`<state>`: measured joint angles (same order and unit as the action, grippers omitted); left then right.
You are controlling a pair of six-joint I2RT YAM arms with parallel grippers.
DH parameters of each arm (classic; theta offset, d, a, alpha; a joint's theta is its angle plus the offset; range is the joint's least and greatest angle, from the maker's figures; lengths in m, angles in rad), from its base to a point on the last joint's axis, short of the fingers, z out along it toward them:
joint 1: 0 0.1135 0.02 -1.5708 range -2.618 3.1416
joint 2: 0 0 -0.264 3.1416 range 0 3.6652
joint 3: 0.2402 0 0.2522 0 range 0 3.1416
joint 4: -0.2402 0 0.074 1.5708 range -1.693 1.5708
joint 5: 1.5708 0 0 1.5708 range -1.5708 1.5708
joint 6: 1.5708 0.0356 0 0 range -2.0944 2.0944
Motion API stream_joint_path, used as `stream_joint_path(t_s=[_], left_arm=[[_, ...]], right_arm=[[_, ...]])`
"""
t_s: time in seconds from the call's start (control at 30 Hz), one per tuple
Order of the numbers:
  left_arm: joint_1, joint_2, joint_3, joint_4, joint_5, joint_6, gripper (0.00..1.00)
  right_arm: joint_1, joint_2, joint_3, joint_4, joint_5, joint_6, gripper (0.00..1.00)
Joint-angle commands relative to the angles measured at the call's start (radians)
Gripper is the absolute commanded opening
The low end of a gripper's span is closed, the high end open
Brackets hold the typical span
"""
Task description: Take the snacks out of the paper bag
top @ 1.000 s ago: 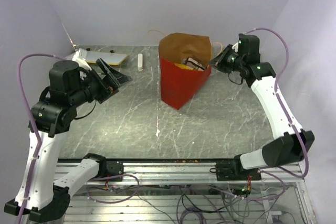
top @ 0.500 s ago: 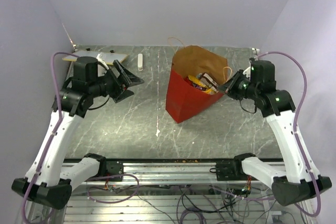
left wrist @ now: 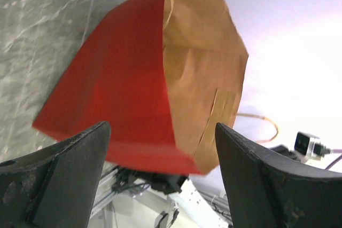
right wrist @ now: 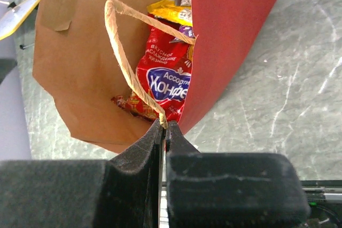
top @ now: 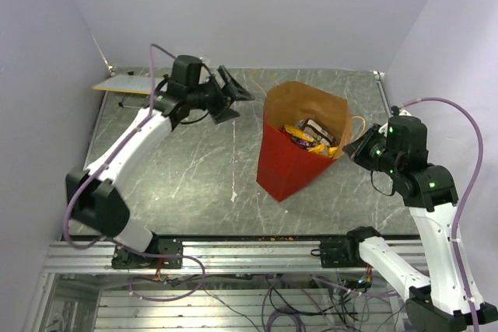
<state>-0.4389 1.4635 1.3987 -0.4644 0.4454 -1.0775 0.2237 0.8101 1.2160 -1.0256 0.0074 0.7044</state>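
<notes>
The paper bag (top: 289,162), red outside and brown inside, leans open-mouthed on the table right of centre. Snacks (top: 313,134) lie inside it: a large red packet (right wrist: 164,78) with a blue logo and a yellow one (right wrist: 170,11) above it. My right gripper (top: 352,148) is shut on the base of the bag's string handle (right wrist: 124,57) at the rim (right wrist: 164,125). My left gripper (top: 236,94) hangs open in the air to the bag's left. In the left wrist view its fingers (left wrist: 64,169) frame the bag's red side (left wrist: 117,84), apart from it.
A flat tan board (top: 124,83) lies at the back left corner. Lilac walls close the table on three sides. A metal rail (top: 249,253) with cables runs along the near edge. The bag's second handle (left wrist: 262,126) sticks out from its far rim.
The right gripper has drawn the bag rightward and nearer by its handle. The left arm has swung from the table's left to the back middle, close to the bag, jaws a little narrower.
</notes>
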Motion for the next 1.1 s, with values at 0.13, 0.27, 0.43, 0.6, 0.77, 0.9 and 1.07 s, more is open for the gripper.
stream_joint_path(t_s=[0.13, 0.27, 0.43, 0.6, 0.77, 0.9, 1.07], left_arm=[[-0.055, 0.389, 0.289, 0.330, 0.073, -0.184, 0.84], [-0.055, 0.510, 0.436, 0.276, 0.034, -0.168, 0.84], [-0.058, 0.523, 0.390, 0.321, 0.007, -0.211, 0.72], [-0.058, 0.464, 0.322, 0.311, -0.053, -0.165, 0.60], [-0.065, 0.455, 0.344, 0.272, -0.087, -0.090, 0.51], [-0.069, 0.479, 0.397, 0.255, -0.074, -0.084, 0.44], [-0.069, 0.436, 0.338, 0.316, -0.098, -0.103, 0.32]], right_arm=[[0.003, -0.016, 0.018, 0.016, 0.128, -0.081, 0.00], [0.003, 0.014, 0.033, 0.039, 0.126, -0.118, 0.00], [0.003, 0.049, 0.076, 0.052, 0.156, -0.163, 0.00], [0.003, 0.058, 0.059, 0.075, 0.154, -0.188, 0.00], [0.003, 0.059, 0.047, 0.077, 0.154, -0.194, 0.00], [0.003, 0.065, 0.065, 0.059, 0.170, -0.206, 0.01], [0.002, 0.061, 0.049, 0.059, 0.167, -0.201, 0.01]])
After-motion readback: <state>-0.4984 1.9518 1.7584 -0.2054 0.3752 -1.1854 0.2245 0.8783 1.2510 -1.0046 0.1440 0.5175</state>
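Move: The bag's left handle is about 10 cm ahead of my open left hand, 6 cm to its right and 4 cm lower. The bag's mouth centres some 18 cm to that hand's right, 2 cm back and 5 cm lower; the snacks lie about 20 cm right, 4 cm back and 13 cm below. From my right hand, the left handle is roughly 24 cm ahead and 25 cm left, a little lower. I swing my left hand forward and to the right, some 12 cm out and 8 cm across while sinking about 4 cm, to bring its fingers around the bag's left handle, then narrow them to under half open, rising a couple of centimetres. My right hand keeps its pinch on the other handle, easing a few centimetres right and forward and rolling its left side down. ##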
